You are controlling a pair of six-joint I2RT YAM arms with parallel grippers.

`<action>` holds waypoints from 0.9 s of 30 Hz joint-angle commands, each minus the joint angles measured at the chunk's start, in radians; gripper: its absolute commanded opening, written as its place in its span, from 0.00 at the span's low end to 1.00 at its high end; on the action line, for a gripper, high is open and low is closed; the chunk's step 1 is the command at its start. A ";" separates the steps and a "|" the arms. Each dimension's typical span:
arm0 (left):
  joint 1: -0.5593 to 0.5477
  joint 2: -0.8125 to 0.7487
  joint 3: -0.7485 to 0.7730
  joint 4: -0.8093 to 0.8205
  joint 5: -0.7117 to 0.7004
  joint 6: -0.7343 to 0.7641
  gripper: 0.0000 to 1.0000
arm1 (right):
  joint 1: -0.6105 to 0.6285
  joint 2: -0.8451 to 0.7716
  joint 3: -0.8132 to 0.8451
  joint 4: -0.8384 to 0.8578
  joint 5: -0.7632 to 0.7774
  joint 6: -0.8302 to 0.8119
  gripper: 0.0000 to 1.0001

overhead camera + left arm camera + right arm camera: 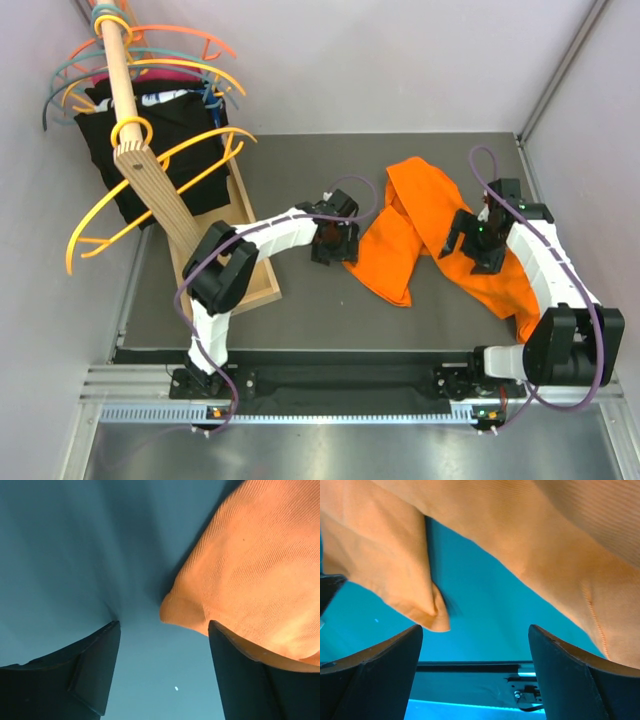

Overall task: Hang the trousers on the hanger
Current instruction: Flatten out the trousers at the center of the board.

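Observation:
The bright orange trousers (pixel 412 226) lie crumpled on the dark mat, one leg running toward the right front. My left gripper (pixel 333 247) is open just left of the trousers' left edge; in the left wrist view a fabric corner (pixel 250 575) lies by the right finger (pixel 237 675). My right gripper (pixel 472 240) is open above the trousers' right leg; in the right wrist view the cloth (pixel 530 545) lies below the jaws, not gripped. The amber-yellow hanger (pixel 170 166) hangs on the wooden pole at the left by its ring hook.
A wooden rack (pixel 150 170) with base (pixel 255 270) stands at the left, carrying coral-orange hangers (pixel 190 40), teal hangers (pixel 70 75) and black garments (pixel 160 130). The mat's front edge (pixel 470 666) and grey walls bound the space.

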State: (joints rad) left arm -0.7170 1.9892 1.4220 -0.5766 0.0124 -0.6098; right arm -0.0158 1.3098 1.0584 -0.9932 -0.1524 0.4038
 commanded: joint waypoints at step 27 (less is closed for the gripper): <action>-0.006 -0.314 0.184 -0.241 -0.342 0.116 0.00 | 0.088 0.043 0.153 -0.048 0.016 -0.074 0.86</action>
State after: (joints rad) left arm -0.7261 1.9026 1.5105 -0.7284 -0.1524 -0.5575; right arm 0.0250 1.3396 1.1145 -1.0183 -0.1837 0.3660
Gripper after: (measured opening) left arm 0.035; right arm 0.860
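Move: The trousers' left-hand corner lies almost between the left hand's open fingers, about 1 cm ahead, 2 cm right and 1 cm below. The trousers' near tip is some 11 cm back and 15 cm right, and their far corner about 21 cm ahead and 16 cm right; the rack's base has its middle roughly 25 cm left and 3 cm ahead. For the right hand, that left-hand corner is about 26 cm left, 5 cm ahead and 10 cm below. The trousers' left-hand corner is pinched by the left hand, which first edges some 2 cm right and a little forward, low at the board, as its fingers shut from wide open. Then the closed fingers lift the corner about 5 cm and draw it some 4 cm left, towards the rack, with the wrist tilting roughly 10 degrees. ##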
